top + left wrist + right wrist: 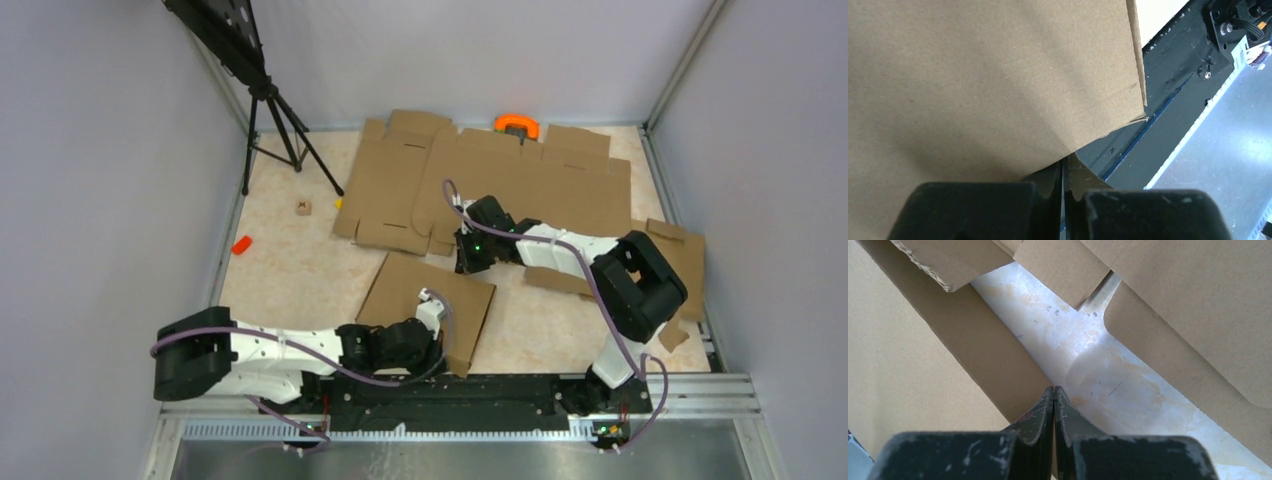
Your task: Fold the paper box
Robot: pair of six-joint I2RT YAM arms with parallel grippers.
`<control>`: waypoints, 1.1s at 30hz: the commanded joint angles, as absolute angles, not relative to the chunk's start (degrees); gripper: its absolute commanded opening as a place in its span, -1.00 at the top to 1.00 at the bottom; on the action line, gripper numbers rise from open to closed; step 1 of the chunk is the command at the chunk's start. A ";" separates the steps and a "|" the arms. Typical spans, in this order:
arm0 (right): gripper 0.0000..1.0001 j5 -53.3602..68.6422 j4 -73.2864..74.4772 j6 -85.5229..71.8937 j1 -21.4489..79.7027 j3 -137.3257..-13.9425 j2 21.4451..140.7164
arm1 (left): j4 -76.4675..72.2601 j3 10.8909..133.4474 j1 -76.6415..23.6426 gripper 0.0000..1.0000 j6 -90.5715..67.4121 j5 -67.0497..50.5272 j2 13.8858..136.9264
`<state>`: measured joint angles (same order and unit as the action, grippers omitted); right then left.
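Note:
The paper box [410,290] is a brown, flat-folded cardboard piece near the front middle of the table. My left gripper [440,350] is shut by its near right corner. In the left wrist view the box [973,75] fills the upper left, and the gripper's [1063,161] tips disappear under its lower edge. My right gripper [466,262] is shut at the box's far edge, short of the right corner. In the right wrist view its tips [1054,389] rest where the box's edge [988,355] meets the bare table. I see nothing between either pair of fingers.
Wide flat cardboard blanks [500,185] [1198,305] cover the back of the table, and another cardboard piece [685,255] lies under the right arm. An orange object [516,125], a tripod [275,110], a small wooden cube [303,208] and a red piece [241,244] sit behind and to the left. The black rail [450,390] runs along the front.

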<state>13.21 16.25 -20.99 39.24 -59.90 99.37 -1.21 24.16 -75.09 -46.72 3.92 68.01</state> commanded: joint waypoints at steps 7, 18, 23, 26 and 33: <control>1.00 18.38 19.59 -24.94 43.56 -55.53 95.00 | -3.51 25.13 -74.09 1.00 -42.70 19.13 74.09; 0.48 7.91 29.90 -22.55 42.16 -67.03 93.83 | 9.88 27.27 -74.28 1.00 -44.34 15.29 60.37; 0.15 4.34 30.81 -24.04 39.30 -68.34 88.12 | 20.62 31.04 -74.27 1.00 -45.60 15.81 51.60; -0.13 1.97 31.46 -25.64 39.09 -66.13 81.99 | 29.37 35.26 -74.27 1.00 -46.93 17.92 48.90; -0.54 3.78 35.87 -29.77 39.02 -56.84 69.55 | 38.61 40.86 -72.33 1.00 -49.43 28.30 42.83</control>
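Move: At the near side of the paper box, the left hand has the box's middle about 12 cm ahead and 4 cm to its left, with the near-right corner some 4 cm to its right and 1 cm back. From the right hand, at the far side, that middle lies roughly 8 cm back and 8 cm left, about 1 cm lower. Its far-right corner is 7 cm right and 4 cm back; the left cardboard sheet is centred 18 cm ahead, 13 cm left, 3 cm lower. Keeping shut tips against the box's opposite long sides, the right hand barely shifts while the left dips about 1 cm, then slides left and slightly forward along the near side. Both then come free upward: the left stays shut, rising some 10 cm and easing forward; the right opens to about three-quarters, climbing roughly 13 cm and drifting right. ##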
